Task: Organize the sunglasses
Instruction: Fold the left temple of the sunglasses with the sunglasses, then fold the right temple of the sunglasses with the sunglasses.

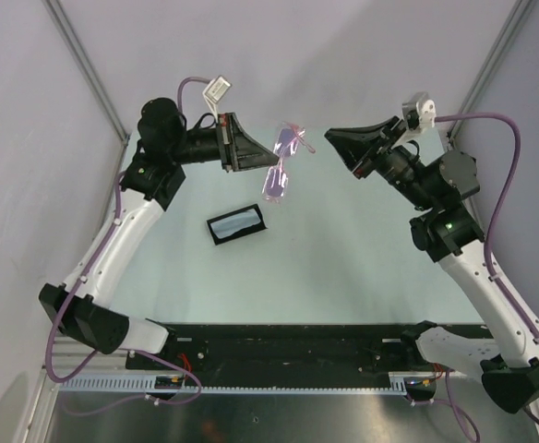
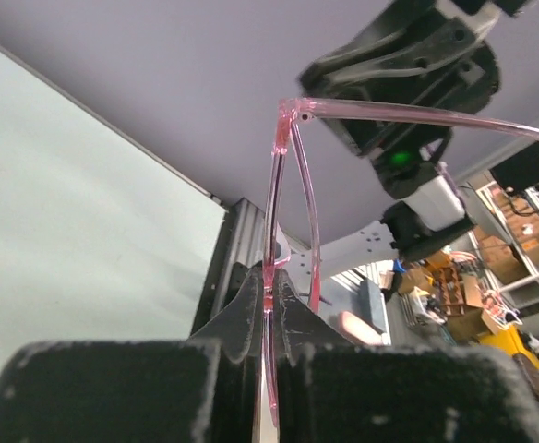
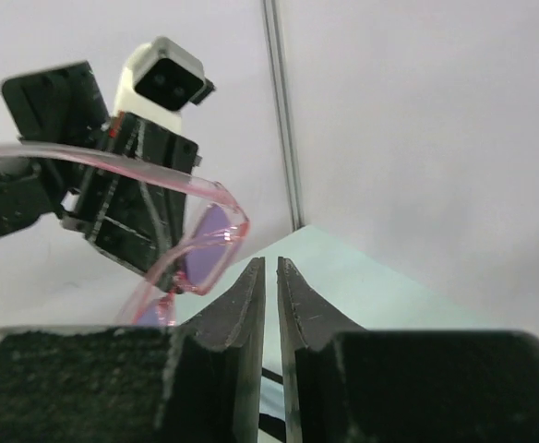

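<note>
The sunglasses [image 1: 277, 180], with a thin pink frame and purple lenses, hang in the air above the far middle of the table. My left gripper [image 1: 264, 155] is shut on their frame. In the left wrist view the jaws [image 2: 271, 273] pinch the pink rim, and one arm of the sunglasses [image 2: 417, 113] sticks out to the right. My right gripper [image 1: 329, 137] is just right of the sunglasses and apart from them. In the right wrist view its jaws [image 3: 270, 264] stand nearly together with nothing between them, and the sunglasses [image 3: 207, 244] are to their left.
An open black oblong case [image 1: 237, 224] with a pale lining lies on the table below the sunglasses, nearer the arms' bases. Grey walls close in the table at the back and sides.
</note>
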Tool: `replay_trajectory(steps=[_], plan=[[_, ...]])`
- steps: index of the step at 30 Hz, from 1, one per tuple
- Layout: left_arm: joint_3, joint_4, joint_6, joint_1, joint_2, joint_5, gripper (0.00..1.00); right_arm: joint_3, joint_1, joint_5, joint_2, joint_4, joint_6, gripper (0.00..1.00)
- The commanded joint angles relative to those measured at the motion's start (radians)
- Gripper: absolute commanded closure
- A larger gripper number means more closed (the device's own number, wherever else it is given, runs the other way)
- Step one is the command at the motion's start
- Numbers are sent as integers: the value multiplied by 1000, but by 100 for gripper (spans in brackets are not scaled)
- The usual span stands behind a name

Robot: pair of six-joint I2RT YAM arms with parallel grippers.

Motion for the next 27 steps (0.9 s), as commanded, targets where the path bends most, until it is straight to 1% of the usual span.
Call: replay_trajectory(steps=[1,3,4,5,7,8,11,15,19,22,27], plan=[[-39,35,101,11,-21,1,100,15,-19,-30,-52,19,124,84],[-55,35,141,-1,-19,42,100,15,-19,-31,-49,48,128,78],[-81,35,156,-6,-28,49,99,16,-21,-41,-43,57,133,62],[-95,33,191,-12,-34,55,99,16,-18,-47,-28,66,143,32],[-136,33,218,-23,-51,44,99,18,-13,-67,-8,85,171,22],[-145,33,230,-26,-53,30,100,24,-11,-67,11,85,182,14],[-161,33,245,-28,-54,24,100,30,-4,-48,44,63,209,6],[-156,33,259,-29,-62,26,100,32,19,-57,72,54,193,2],[-145,33,250,-29,-59,30,100,35,74,-41,84,11,122,1],[-130,32,238,-29,-50,24,100,35,96,1,83,-53,59,1],[-90,33,216,-26,-48,39,100,35,105,54,84,-149,16,0]])
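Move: The left temple sticks up and back from its hinge on the held sunglasses; its middle is about 4 cm left of the right fingertips, 1 cm back and 1 cm higher. From the right hand, the hinge is roughly 4 cm ahead and 6 left, the far lens 2 ahead and 7 left, the near lens 5 back and 9 left, all a few centimetres lower. From the left hand, the temple's middle lies some 5 cm right, 1 ahead and 5 higher. Down about 6 cm goes the left hand, still pinching the sunglasses at the bridge, and then it holds there. The right hand first eases slightly back and up while its nearly shut fingers spread wide, then comes left and down, about 5 cm each, its fingers tipping down some 10 degrees, until they stand open around the far lens and hinge end with no grip taken. ##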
